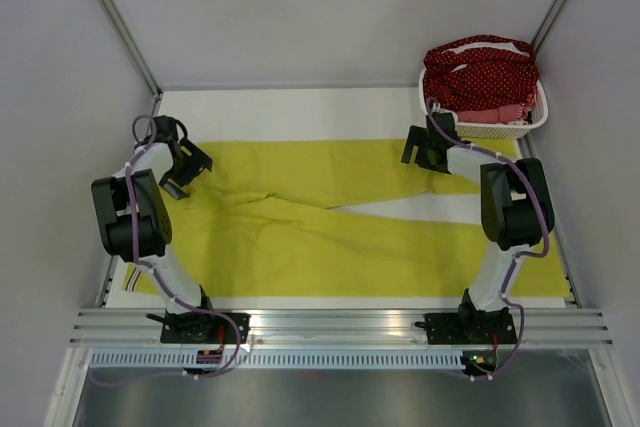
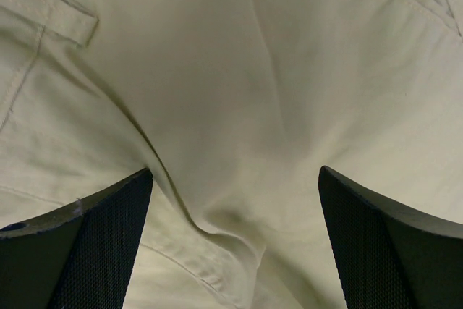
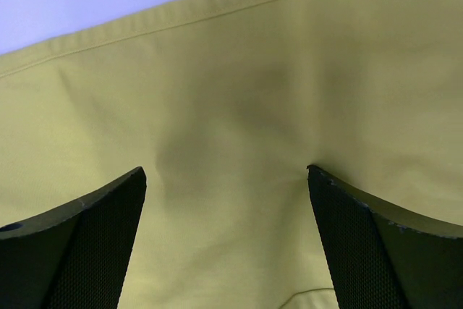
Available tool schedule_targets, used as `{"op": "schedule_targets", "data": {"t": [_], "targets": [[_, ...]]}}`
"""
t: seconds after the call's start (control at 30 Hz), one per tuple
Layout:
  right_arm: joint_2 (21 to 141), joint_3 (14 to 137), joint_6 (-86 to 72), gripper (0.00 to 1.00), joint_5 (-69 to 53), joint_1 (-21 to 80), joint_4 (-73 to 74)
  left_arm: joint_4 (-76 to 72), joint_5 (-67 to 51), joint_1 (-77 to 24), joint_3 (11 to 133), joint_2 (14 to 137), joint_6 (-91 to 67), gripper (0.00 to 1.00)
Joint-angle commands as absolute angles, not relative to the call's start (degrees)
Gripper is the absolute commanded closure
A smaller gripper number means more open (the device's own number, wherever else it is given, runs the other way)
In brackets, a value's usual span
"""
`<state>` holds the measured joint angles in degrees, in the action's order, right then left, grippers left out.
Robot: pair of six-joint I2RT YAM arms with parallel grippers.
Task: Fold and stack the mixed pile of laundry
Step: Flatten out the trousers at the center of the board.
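Yellow-green trousers [image 1: 300, 237] lie spread across the table, waist at the left and legs running right. My left gripper [image 1: 190, 172] hovers low over the waist end. In its wrist view the left gripper [image 2: 235, 171] is open, its fingers astride a raised fold [image 2: 217, 229] near a belt loop [image 2: 65, 16]. My right gripper [image 1: 420, 152] is over the middle of the upper leg. In its wrist view the right gripper [image 3: 226, 169] is open, close to the flat cloth just inside the side edge. The rest of the laundry pile, a dark red white-dotted cloth [image 1: 480, 72] over a pink piece [image 1: 490, 115], fills the basket.
The white perforated basket [image 1: 500, 130] stands at the back right corner, just behind my right gripper. White table surface [image 1: 300, 112] shows beyond the trousers and between the two legs. Walls close in on the left, right and back.
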<state>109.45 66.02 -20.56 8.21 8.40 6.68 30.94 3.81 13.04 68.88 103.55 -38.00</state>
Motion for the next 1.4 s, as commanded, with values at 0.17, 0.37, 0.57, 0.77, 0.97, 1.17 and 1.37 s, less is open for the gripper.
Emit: {"op": "schedule_targets", "data": {"t": [0.17, 0.37, 0.57, 0.77, 0.97, 1.17, 1.37], "targets": [[112.14, 66.08, -13.28, 0.02, 7.47, -1.67, 11.25, 29.53, -2.63, 12.48, 77.50, 109.68, -30.07, 0.00], [113.13, 70.31, -8.27, 0.02, 4.67, -1.67, 9.32, 30.15, -4.48, 10.64, 77.70, 105.39, -23.83, 0.00], [99.79, 64.09, -5.54, 0.02, 6.24, 0.43, 5.01, 30.15, -5.71, 8.70, 79.53, 101.24, -20.13, 0.00], [90.98, 60.65, -6.93, 0.02, 9.75, 12.64, 8.43, 30.76, -6.94, 6.33, 87.88, 110.54, -18.90, 0.00], [89.91, 59.76, -9.75, 0.02, 7.12, 22.75, 8.09, 31.90, -7.29, 5.01, 98.60, 121.98, -17.49, 0.00], [91.14, 62.14, -10.37, 0.02, 6.77, 26.01, 8.00, 33.57, -6.16, 5.01, 104.41, 129.01, -15.22, 0.00], [91.32, 61.61, -10.20, 0.02, 7.03, 25.93, 7.56, 36.12, -5.36, 5.10, 114.68, 140.33, -12.92, 0.00]]}}
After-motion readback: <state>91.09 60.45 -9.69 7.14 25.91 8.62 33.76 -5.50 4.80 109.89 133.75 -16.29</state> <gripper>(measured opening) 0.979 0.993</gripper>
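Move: The trousers' far edge lies about 11 cm ahead and 7 cm right of the left hand; their centre fold is some 22 cm right and 6 cm back, and the white side stripes about 10 cm left and 25 cm back. From the right hand, already low on the upper leg, that leg's hem lies about 25 cm right and level, the gap between the legs 13 cm straight back, the basket 17 cm right and 20 cm ahead. The trousers' upper leg is smoothed towards its hem by the right hand's open fingers, sweeping about 8 cm right at cloth level; they then lift some 10 cm and swing back left over the leg, drawing back a little. The left hand slides a few centimetres forward, hops up and on, turning clockwise some 30 degrees, and comes down at the far edge, fingers open, easing farther outward. ##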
